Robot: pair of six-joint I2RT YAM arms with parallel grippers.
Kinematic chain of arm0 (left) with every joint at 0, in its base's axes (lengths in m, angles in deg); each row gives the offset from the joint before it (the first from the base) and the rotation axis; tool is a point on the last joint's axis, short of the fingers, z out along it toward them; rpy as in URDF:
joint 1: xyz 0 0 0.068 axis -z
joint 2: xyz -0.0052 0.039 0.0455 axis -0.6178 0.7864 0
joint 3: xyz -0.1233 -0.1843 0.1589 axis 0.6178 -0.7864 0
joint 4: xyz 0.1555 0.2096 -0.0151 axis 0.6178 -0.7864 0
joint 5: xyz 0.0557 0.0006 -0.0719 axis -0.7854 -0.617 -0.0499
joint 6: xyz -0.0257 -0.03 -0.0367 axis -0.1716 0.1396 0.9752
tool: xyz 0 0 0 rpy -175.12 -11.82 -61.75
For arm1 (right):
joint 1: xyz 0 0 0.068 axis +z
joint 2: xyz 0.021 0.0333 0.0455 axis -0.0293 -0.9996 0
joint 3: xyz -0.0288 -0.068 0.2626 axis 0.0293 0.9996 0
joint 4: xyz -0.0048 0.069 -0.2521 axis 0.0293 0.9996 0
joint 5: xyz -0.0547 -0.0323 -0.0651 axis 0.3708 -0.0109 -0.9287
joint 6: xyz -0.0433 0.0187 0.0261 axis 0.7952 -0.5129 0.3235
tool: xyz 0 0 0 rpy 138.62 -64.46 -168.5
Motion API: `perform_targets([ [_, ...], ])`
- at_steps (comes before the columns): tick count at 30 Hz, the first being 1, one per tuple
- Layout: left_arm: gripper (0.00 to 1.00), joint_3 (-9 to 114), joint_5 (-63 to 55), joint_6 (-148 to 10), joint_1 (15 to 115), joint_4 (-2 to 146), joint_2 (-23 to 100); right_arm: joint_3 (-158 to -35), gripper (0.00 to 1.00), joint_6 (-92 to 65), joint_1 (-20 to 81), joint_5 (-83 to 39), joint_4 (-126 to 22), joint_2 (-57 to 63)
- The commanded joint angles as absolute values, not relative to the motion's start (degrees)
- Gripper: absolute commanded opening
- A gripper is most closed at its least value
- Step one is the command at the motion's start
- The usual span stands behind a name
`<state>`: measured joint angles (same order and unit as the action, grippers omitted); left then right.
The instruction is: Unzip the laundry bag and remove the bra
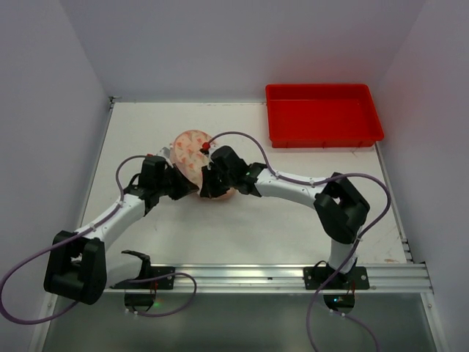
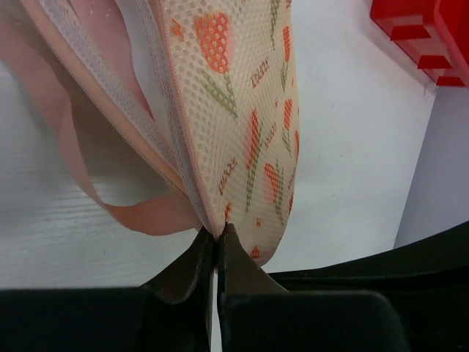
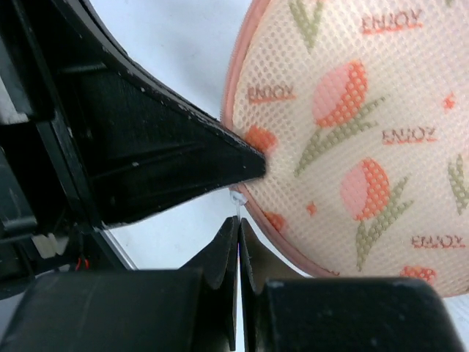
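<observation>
The laundry bag (image 1: 190,149), cream mesh with orange-pink flower print and pink trim, stands lifted on edge in the middle of the table between both arms. My left gripper (image 2: 215,233) is shut on the bag's (image 2: 249,110) lower seam, next to white zipper tape (image 2: 146,110) and a pink loop (image 2: 80,169). My right gripper (image 3: 238,218) is shut on the small white zipper pull (image 3: 236,196) at the bag's (image 3: 366,132) pink rim. A left finger (image 3: 168,154) presses the bag just above it. The bra is hidden.
A red tray (image 1: 322,114) sits at the back right of the white table (image 1: 293,227); its corner (image 2: 425,37) shows in the left wrist view. Both arms (image 1: 293,183) meet at the bag, their cables looping above them. White walls close in on the left and right.
</observation>
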<state>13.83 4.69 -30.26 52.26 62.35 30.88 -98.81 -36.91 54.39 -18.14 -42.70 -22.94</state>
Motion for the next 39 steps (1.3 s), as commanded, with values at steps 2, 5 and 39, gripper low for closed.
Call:
perform_targets([
  [2, 0.0, 18.5, 3.3, -31.3, 52.4, 64.2, 32.8, -91.5, 0.0, -36.0, 53.7, -21.1, -42.7, -14.5],
  [5, 0.0, 21.9, 7.2, -32.9, 52.2, 65.0, 35.1, -84.3, 0.0, -35.7, 52.7, -22.5, -42.4, -8.9],
  [39, 0.0, 13.3, 18.1, -26.7, 52.6, 77.1, 30.0, -76.4, 0.56, -42.1, 50.6, -18.5, -49.8, 2.4],
])
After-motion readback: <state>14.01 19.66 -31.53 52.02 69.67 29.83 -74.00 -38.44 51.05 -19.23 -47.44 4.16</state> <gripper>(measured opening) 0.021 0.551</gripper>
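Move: The left fingers already hold the bag's zip edges and the right fingers its white tab, some 3 cm apart. The laundry bag's middle lies about 13 cm ahead of the right hand, 2 cm to its left and 4 cm lower. From the left hand, the pink bra in the open mouth is about 8 cm ahead, 1 cm left and 2 cm down. Left keeps the zip, rising 10 cm then sinking; right pulls the tab 20 cm right, returns halfway and lets go. ##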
